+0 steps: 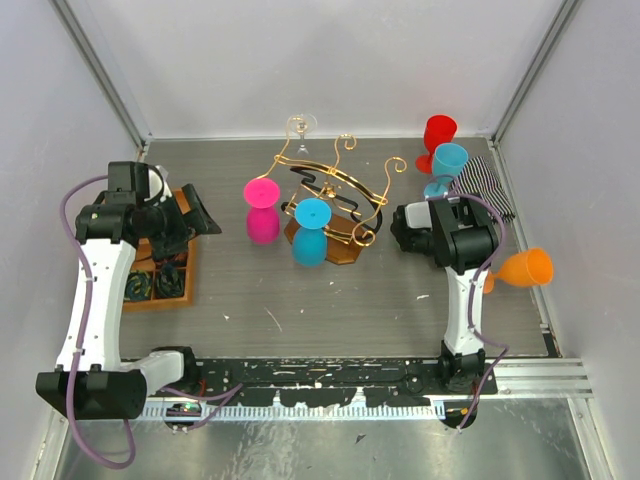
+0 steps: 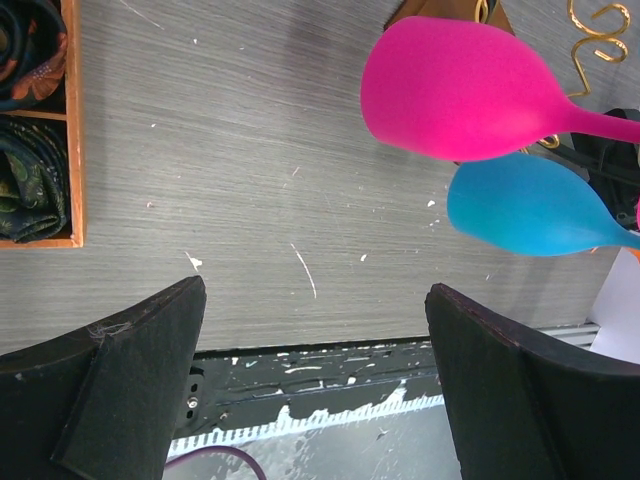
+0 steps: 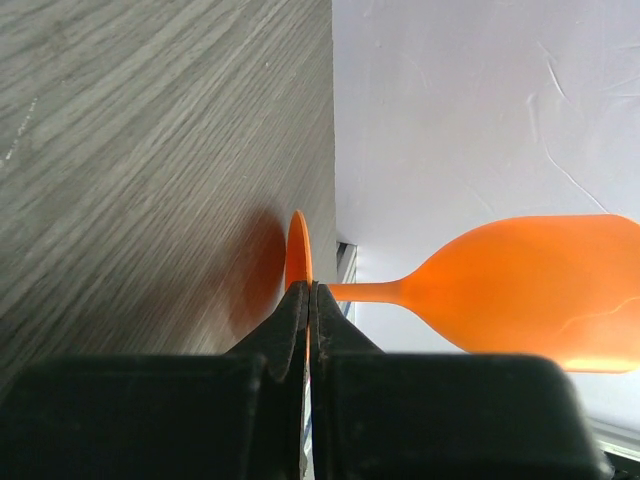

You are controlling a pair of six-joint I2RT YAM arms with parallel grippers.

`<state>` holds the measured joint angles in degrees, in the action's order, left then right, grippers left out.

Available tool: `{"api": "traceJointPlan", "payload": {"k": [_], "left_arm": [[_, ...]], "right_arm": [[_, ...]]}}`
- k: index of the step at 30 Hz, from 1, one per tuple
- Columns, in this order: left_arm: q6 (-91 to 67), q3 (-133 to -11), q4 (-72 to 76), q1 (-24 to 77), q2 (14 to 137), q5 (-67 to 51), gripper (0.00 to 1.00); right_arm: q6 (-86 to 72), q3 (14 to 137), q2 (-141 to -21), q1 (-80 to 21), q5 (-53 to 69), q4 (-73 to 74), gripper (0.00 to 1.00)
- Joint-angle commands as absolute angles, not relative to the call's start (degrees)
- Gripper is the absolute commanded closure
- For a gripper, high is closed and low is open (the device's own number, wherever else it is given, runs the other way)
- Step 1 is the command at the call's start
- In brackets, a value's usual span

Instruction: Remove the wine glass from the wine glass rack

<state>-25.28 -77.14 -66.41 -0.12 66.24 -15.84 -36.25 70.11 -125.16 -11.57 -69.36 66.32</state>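
Note:
The wine glass rack, gold wire on a brown base, stands mid-table. A pink glass and a blue glass hang bowl-down from its near arms, and a clear glass sits at its back. My right gripper is shut on the foot of an orange wine glass, held sideways near the right wall, well clear of the rack. My left gripper is open and holds nothing. It is left of the pink glass.
An orange compartment tray with dark rolled items lies under the left arm. A red glass and a light blue glass stand at the back right beside a striped cloth. White walls enclose the table.

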Motion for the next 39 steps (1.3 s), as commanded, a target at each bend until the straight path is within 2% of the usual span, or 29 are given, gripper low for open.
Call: {"api": "traceJointPlan", "payload": {"k": [1,10,20,25,28,29,32,34,37,39], "left_arm": [[-24.2,-77.4,-67.0,-0.1,65.1,-15.3,0.02],[-24.1,-77.2,-67.1,-0.2,65.2,-15.5,0.02],[-24.0,-77.1,-67.1,-0.2,65.2,-15.3,0.02],[-24.0,-77.0,-67.1,-0.2,65.4,-15.1,0.02],[-23.8,-77.1,-67.2,-0.3,65.4,-15.0,0.02],[-23.8,-77.1,-67.2,-0.2,65.4,-15.0,0.02],[-23.7,-77.1,-67.2,-0.2,65.5,-14.8,0.02],[-23.7,-77.1,-67.2,-0.2,65.6,-14.8,0.02],[-23.8,-77.1,-67.1,-0.2,65.8,-14.8,0.02],[-23.8,-77.1,-67.0,-0.2,65.9,-14.9,0.02]], "right_arm": [[-37.6,72.2,-125.8,-11.8,-70.1,66.6,0.99],[-32.9,72.0,-125.3,-12.0,-65.6,61.8,0.97],[-29.4,71.9,-125.7,-13.7,-61.9,58.0,0.82],[-29.0,71.7,-126.1,-14.6,-60.0,56.6,0.68],[-28.9,71.9,-126.3,-14.9,-58.8,56.2,0.63],[-28.8,72.1,-126.2,-15.0,-58.2,56.1,0.6],[-28.1,71.9,-125.1,-15.6,-55.5,55.0,0.41],[-27.2,72.0,-123.9,-15.8,-53.3,54.2,0.33],[-26.0,72.3,-122.1,-16.0,-49.4,53.3,0.03],[-25.0,72.6,-121.0,-16.1,-47.3,52.7,0.0]]}}
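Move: The right hand still pinches the orange wine glass by its stem just above the foot, fingers pointing to the right and the bowl leaning that way; the bare table spot for the glass is about 4 cm below the hand, 1 cm ahead. The blue wine glass stands some 26 cm ahead and 15 cm to the left, the red one about 34 cm ahead and 18 cm left, the striped cloth 27 cm ahead and 2 cm left. From the idle left hand the spot lies roughly 78 cm right, 3 cm ahead and 24 cm below. The right hand lowers the orange glass about 2.5 cm onto the bare table while easing some 2 cm to the left, its fingertips dipping a few degrees, and the foot comes down on the wood as the fingers begin to loosen slowly around the stem. It then pauses low for a moment and rises about 3 cm as the fingers spread from shut to almost fully open, letting go of the stem but ending with it still between them. ##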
